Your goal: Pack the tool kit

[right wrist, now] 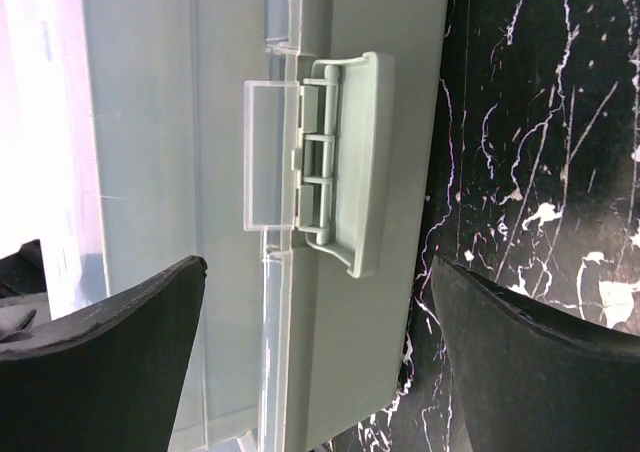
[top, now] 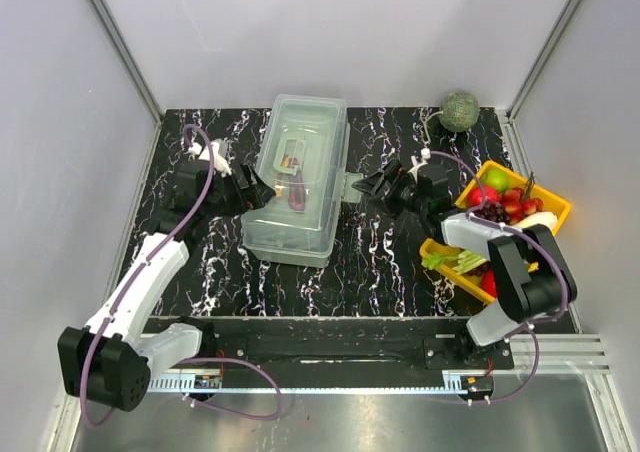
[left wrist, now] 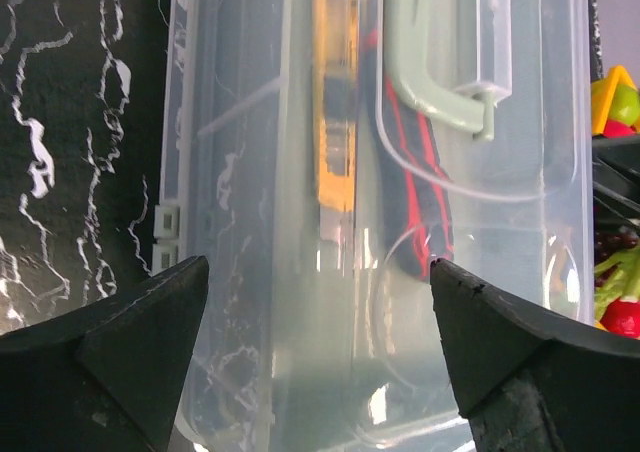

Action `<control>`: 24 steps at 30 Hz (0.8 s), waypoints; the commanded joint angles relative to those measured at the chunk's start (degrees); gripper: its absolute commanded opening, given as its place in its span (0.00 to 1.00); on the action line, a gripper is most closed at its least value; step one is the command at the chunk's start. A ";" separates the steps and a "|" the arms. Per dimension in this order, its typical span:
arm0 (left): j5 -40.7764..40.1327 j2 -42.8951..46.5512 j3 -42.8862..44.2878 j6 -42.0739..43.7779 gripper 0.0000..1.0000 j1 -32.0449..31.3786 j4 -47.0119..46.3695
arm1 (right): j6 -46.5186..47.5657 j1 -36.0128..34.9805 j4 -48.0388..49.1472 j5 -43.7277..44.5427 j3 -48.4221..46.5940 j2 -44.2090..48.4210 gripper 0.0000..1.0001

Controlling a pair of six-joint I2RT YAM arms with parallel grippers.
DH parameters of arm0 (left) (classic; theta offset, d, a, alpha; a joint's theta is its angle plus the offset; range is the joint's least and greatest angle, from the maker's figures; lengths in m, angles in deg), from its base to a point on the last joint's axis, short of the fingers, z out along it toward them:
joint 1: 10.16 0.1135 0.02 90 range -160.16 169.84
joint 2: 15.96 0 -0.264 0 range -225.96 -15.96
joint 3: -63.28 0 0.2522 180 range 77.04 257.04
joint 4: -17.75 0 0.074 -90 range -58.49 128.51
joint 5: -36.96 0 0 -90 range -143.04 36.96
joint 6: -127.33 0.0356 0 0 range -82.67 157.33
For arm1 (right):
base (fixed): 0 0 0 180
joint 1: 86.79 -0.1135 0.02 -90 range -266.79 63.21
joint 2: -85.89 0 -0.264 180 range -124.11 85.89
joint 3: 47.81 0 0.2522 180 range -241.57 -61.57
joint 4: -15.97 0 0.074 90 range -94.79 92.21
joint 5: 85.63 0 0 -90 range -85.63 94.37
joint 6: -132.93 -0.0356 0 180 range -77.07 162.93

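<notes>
The tool kit (top: 297, 177) stands in the middle of the black marbled table with its clear lid down. Through the lid I see a yellow knife (left wrist: 335, 102), red-and-black pliers (left wrist: 425, 202) and the pale green carry handle (left wrist: 430, 82). My left gripper (top: 258, 187) is at the box's left side, open, its jaws spread over the lid (left wrist: 318, 272) and holding nothing. My right gripper (top: 375, 187) is open at the box's right side. In the right wrist view the grey-green latch (right wrist: 350, 162) lies between the spread jaws (right wrist: 318, 267), untouched.
A yellow tray (top: 553, 204) of fruit and vegetables sits at the right edge, under the right arm. A green melon (top: 459, 110) rests in the back right corner. White walls enclose the table.
</notes>
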State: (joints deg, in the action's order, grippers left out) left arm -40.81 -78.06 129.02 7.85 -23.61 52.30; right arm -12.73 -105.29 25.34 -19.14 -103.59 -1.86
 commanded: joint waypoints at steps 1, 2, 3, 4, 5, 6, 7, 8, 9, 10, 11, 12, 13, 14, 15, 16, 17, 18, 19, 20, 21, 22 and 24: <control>3.05 3.48 -3.81 -1.63 0.95 0.09 -3.74 | -3.83 0.83 17.69 -5.05 1.67 -5.40 0.99; 4.11 3.66 -4.61 -2.34 0.95 0.09 -4.27 | -4.89 0.92 20.69 -5.84 2.11 -6.55 0.99; 4.81 3.75 -5.22 -3.04 0.95 0.09 -4.53 | -6.12 0.92 24.20 -6.54 2.47 -7.78 0.99; 5.52 3.75 -6.01 -3.57 0.95 0.09 -4.80 | -7.09 1.01 26.76 -6.99 2.90 -8.58 0.99; 6.57 3.66 -6.72 -3.92 0.95 0.09 -5.24 | -8.05 1.01 29.66 -7.51 3.08 -9.63 0.99; 7.28 3.66 -7.25 -4.10 0.95 0.18 -5.24 | -8.76 1.01 32.04 -7.95 2.82 -10.51 0.99; 7.54 3.66 -7.69 -4.19 0.95 0.18 -5.07 | -9.11 1.01 32.84 -8.31 2.65 -11.21 0.99; 7.63 3.75 -8.12 -4.54 0.95 0.09 -5.15 | -9.38 1.01 33.72 -8.92 2.30 -12.09 0.99; 7.81 3.92 -8.39 -4.71 0.95 0.09 -5.15 | -9.90 1.01 35.12 -9.36 1.95 -13.06 0.99; 7.98 4.18 -8.57 -4.80 0.95 0.18 -5.15 | -10.26 1.01 36.35 -10.23 1.77 -14.11 0.99; 8.33 4.27 -8.66 -5.06 0.95 0.09 -5.33 | -11.22 1.01 38.19 -11.11 1.16 -15.25 0.99; 8.34 4.45 -8.74 -5.07 0.95 0.09 -5.33 | -12.27 1.01 40.47 -12.17 0.72 -16.57 0.99; 8.51 4.45 -8.74 -5.15 0.95 0.09 -5.33 | -13.85 1.01 42.76 -13.22 0.28 -18.06 0.99; 8.77 4.45 -8.66 -5.24 0.95 0.09 -5.50 | -15.69 1.01 45.83 -14.28 -0.34 -19.90 0.99; 8.95 4.28 -8.66 -5.42 0.95 0.09 -5.68 | -17.88 1.01 48.90 -15.68 -0.95 -21.66 0.99; 9.30 4.01 -8.57 -5.51 0.95 0.18 -5.85 | -20.69 1.01 53.37 -16.65 -1.57 -23.94 0.99; 9.65 3.58 -8.48 -5.59 0.95 0.18 -6.03 | -23.24 1.01 57.42 -17.53 -2.18 -25.79 0.98; 10.00 3.14 -8.39 -5.68 0.94 0.09 -6.03 | -25.96 1.01 61.03 -18.06 -2.89 -27.81 0.97; 10.53 2.61 -8.22 -5.77 0.94 0.09 -6.03 | -27.64 1.01 63.67 -18.33 -3.59 -29.31 0.97; 10.80 2.26 -8.13 -5.86 0.93 0.09 -6.12 | -28.36 1.01 65.01 -18.59 -4.03 -30.54 0.96; 10.97 2.17 -8.13 -5.86 0.93 0.01 -6.03 | -28.63 1.01 65.28 -18.85 -4.30 -30.90 0.95; 10.97 1.99 -8.22 -5.94 0.93 0.01 -6.03 | -28.54 1.01 65.20 -18.86 -4.30 -30.99 0.95; 11.15 1.99 -8.31 -6.03 0.93 0.01 -6.03 | -28.10 1.01 65.19 -19.47 -4.30 -30.30 0.95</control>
State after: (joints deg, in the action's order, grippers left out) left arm -35.98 -74.55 121.55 3.20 -22.57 45.13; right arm -37.36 -104.62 73.14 -35.47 -106.26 -32.89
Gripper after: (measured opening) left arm 0.937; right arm 0.954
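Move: The open latch on the tool kit's right side lies about 5 cm to the right hand's left, level with it fore and aft and some 3 cm lower. The clear lid's middle is about 15 cm to that hand's left, straight level and 3 cm above; the melon stands about 19 cm right and 13 cm farther out, 8 cm lower. From the left hand, the lid's middle lies 7 cm right, 2 cm ahead and 3 cm below, the latch 18 cm right, level and 10 cm down. The open latch is closed in on by the right hand, which goes about 5 cm left and some 2 cm forward, dipping, lifting slightly, then sinking to end about 3 cm lower. It rolls some 25 degrees, its left side rising, with fingers kept wide around the flap's near end; contact can't be seen. The left hand eases nearly 2 cm back, down and slightly right, then stays at the lid's left part, open, and seems to bear on it. ##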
